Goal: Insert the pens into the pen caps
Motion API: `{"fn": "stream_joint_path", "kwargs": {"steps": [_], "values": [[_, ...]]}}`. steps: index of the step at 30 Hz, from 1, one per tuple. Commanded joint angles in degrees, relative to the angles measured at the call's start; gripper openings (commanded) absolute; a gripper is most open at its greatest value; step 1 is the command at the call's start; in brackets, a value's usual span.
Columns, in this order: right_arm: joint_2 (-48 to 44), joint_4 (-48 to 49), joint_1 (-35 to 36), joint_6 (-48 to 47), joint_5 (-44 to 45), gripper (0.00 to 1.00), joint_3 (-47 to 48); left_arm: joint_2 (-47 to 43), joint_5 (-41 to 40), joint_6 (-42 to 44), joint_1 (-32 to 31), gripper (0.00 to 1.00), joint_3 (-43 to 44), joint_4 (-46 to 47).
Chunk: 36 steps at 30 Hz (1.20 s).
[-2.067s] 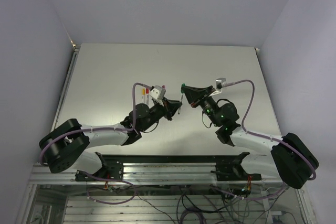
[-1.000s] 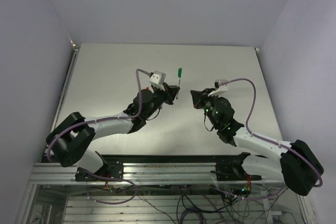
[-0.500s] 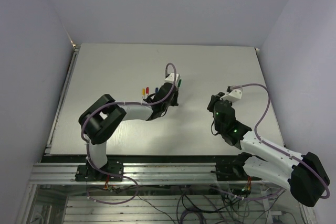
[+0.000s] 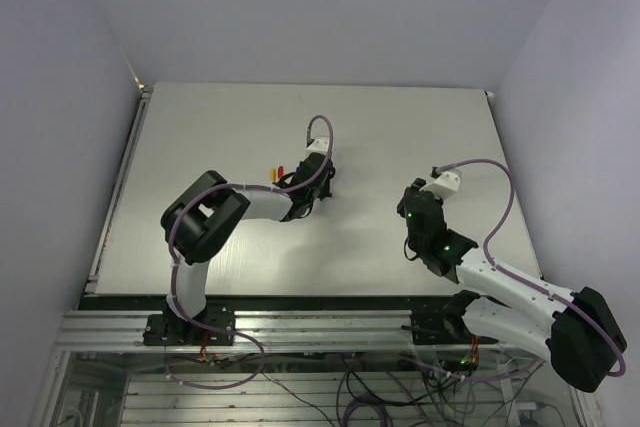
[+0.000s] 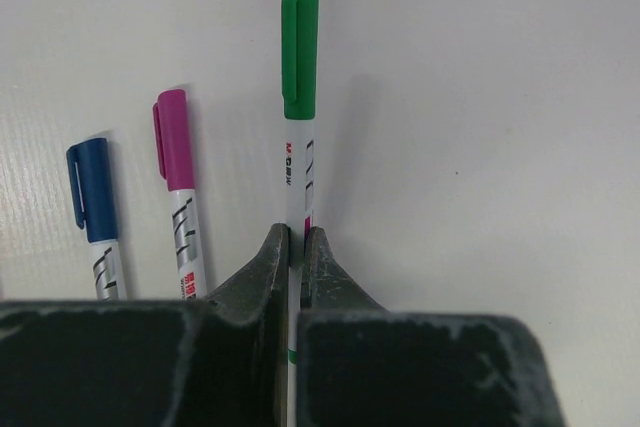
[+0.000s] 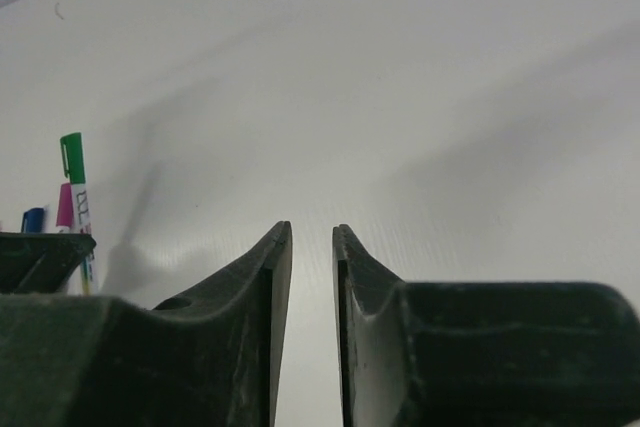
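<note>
In the left wrist view my left gripper (image 5: 297, 239) is shut on a white pen (image 5: 298, 182) that wears a green pen cap (image 5: 299, 55). It lies parallel to and right of a purple-capped pen (image 5: 178, 197) and a blue-capped pen (image 5: 95, 217) on the table. Whether the green one touches the table I cannot tell. From above, the left gripper (image 4: 325, 185) hides these; yellow (image 4: 268, 175) and red (image 4: 281, 170) pen caps show beside it. My right gripper (image 6: 312, 237) stands open by a narrow gap with nothing in it, well to the right (image 4: 407, 197). It sees the green-capped pen (image 6: 73, 172) far left.
The white table (image 4: 200, 127) has a metal rail along its left edge (image 4: 125, 177) and walls behind and to both sides. The two arm bases sit on the frame at the near edge (image 4: 320, 317), with cables hanging below.
The left gripper took the green-capped pen from mid-table over to the row of capped pens and lowered it. The right gripper drew back to the right, and its jaws parted slightly.
</note>
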Motion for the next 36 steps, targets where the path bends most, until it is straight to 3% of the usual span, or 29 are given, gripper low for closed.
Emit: {"fn": "stream_joint_path", "kwargs": {"steps": [1,9,14,24,29,36], "values": [[0.2,-0.8,-0.9,0.4,-0.5,0.26,1.1,1.1,-0.8,-0.9,0.6,0.09,1.8,0.1],[-0.1,-1.3,-1.9,1.3,-2.2,0.32,0.8,1.8,-1.2,-1.8,1.2,0.12,1.1,0.0],[0.2,-2.3,-2.0,1.7,-2.1,0.36,1.2,2.6,-1.3,-2.8,1.2,0.23,1.2,-0.8],[-0.1,-2.3,-2.2,0.9,-2.7,0.55,1.3,1.9,-2.2,-3.7,1.3,0.30,1.2,-1.7],[-0.6,-2.8,-2.3,0.6,-2.0,0.59,1.6,-0.5,-2.1,-3.6,1.3,0.40,1.0,-1.6],[-2.4,-2.6,-2.6,-2.7,-2.5,0.69,2.6,-7.6,-1.4,-1.9,1.3,0.41,-0.1,-1.1]]}}
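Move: The left hand still holds the capped green pen, and the spot where it will lie is centred about 3 cm ahead, 1 cm left and 3 cm below. The magenta pen lies about 4 cm left of that spot and 1 cm nearer the base. The blue one is some 8 cm left of the spot and 3 cm nearer. From the right hand, the green pen's spot is roughly 22 cm left, 9 cm ahead and 14 cm down. The left fingers let go of the capped green pen beside the magenta one: the hand sinks about 2 cm towards the table, easing 1 cm left, and the fingers start parting on the way down and widen further at the bottom. It then rises about 2.5 cm, clear of the pen. The right hand stays nearly in place, empty, opening its fingers. ##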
